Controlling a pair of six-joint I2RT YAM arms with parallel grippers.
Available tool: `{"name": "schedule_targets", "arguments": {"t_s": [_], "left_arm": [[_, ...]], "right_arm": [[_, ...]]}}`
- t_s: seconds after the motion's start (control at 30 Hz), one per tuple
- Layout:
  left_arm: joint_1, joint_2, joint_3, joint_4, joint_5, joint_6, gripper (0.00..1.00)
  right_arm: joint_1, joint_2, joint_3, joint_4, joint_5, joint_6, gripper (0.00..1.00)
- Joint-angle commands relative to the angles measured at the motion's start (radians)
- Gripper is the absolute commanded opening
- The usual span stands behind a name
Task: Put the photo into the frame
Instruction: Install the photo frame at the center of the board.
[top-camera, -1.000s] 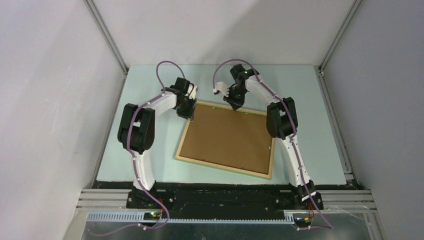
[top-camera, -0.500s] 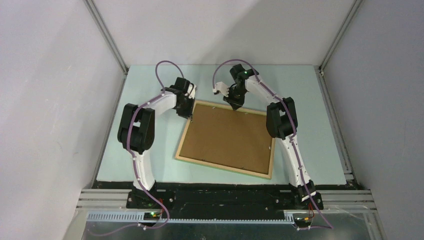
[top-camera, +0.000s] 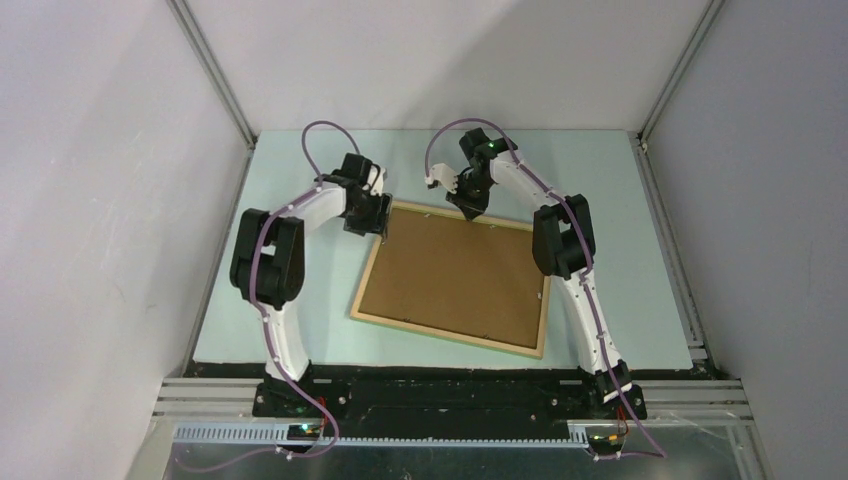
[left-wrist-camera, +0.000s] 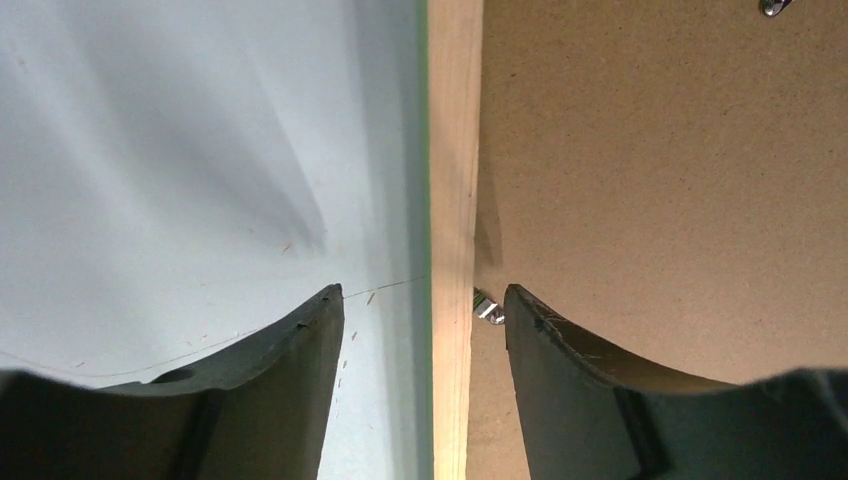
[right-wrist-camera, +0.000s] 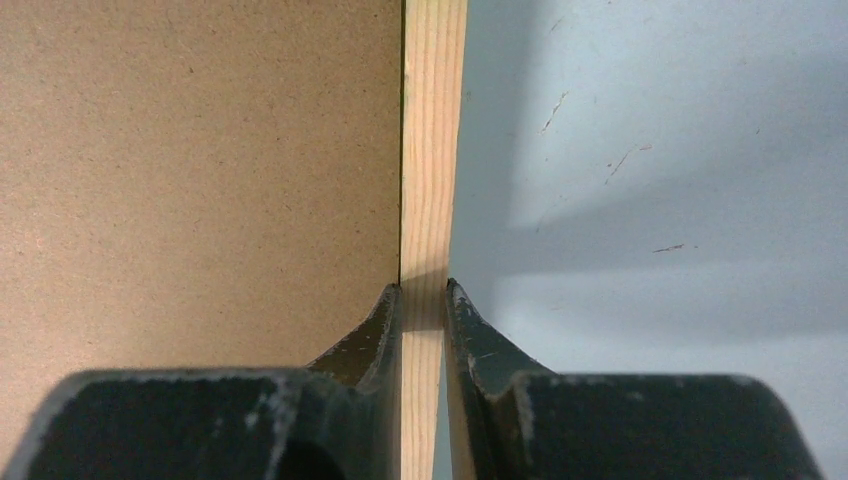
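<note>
The frame (top-camera: 447, 337) lies back up on the pale table, its pale wooden rim around a brown backing board (top-camera: 455, 272). The photo is hidden. My left gripper (top-camera: 378, 228) is open at the frame's far left corner. In the left wrist view its fingers straddle the left rail (left-wrist-camera: 452, 150) without touching it, the left gripper (left-wrist-camera: 422, 292) leaving gaps on both sides. A small metal clip (left-wrist-camera: 488, 307) sits beside the right finger. My right gripper (top-camera: 470, 212) is at the far rail. In the right wrist view the right gripper (right-wrist-camera: 424, 287) is shut on the wooden rail (right-wrist-camera: 432, 130).
The table mat (top-camera: 300, 300) is bordered by grey walls and aluminium posts at the left (top-camera: 215, 75) and right (top-camera: 680, 70). Both arm bases stand on the black rail at the near edge (top-camera: 450, 395).
My left gripper has opened off the frame's left rail and its arm has shifted slightly left. The right gripper and the frame have not moved.
</note>
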Motion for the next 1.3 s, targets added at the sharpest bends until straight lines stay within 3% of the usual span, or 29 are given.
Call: {"name": "schedule_targets", "arguments": {"t_s": [0.0,0.3,0.6,0.8,1.1,1.27], "left_arm": [[0.023,-0.086,-0.012,0.014,0.025,-0.008,0.66],[0.054,-0.147,-0.067,0.014,0.064,0.02,0.73],[0.063,-0.209,-0.099,0.013,0.018,0.059,0.83],[0.065,-0.241,-0.114,0.016,0.002,0.075,0.88],[0.068,-0.301,-0.148,0.035,-0.009,0.082,0.92],[0.067,-0.326,-0.171,0.058,0.005,0.069,0.94]], "right_arm": [[-0.002,-0.008,-0.035,0.075,0.034,0.017,0.21],[-0.013,-0.097,-0.09,0.107,0.026,0.064,0.49],[-0.036,-0.234,-0.205,0.133,0.011,0.127,0.63],[-0.058,-0.414,-0.386,0.217,0.031,0.219,0.68],[-0.104,-0.731,-0.699,0.389,0.194,0.407,0.76],[-0.168,-0.899,-0.806,0.416,0.185,0.535,0.91]]}}
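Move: The right fingers are shut on the far rail of the photo frame, whose middle lies about 15 cm back and 2 cm left of that hand; its far-right corner is some 19 cm to the right and 3 cm back. The left fingers, already parted, straddle the left rail, which is about 1 cm to the right and straight below. From the left hand, the frame's middle is roughly 17 cm right and 10 cm back, its far-left corner about 8 cm ahead and 3 cm right, all 2 to 3 cm lower. The right fingers open and let go of the far rail, the hand easing about 1 cm forward before it climbs some 13 cm while sweeping about 10 cm right and then back, its wrist turning some 30 degrees clockwise and tipping the fingers a little outward. Meanwhile the left hand spreads its already parted fingers wider and rises about 5 cm off the left rail, drifting left and slightly back, with only a slight tilt. ##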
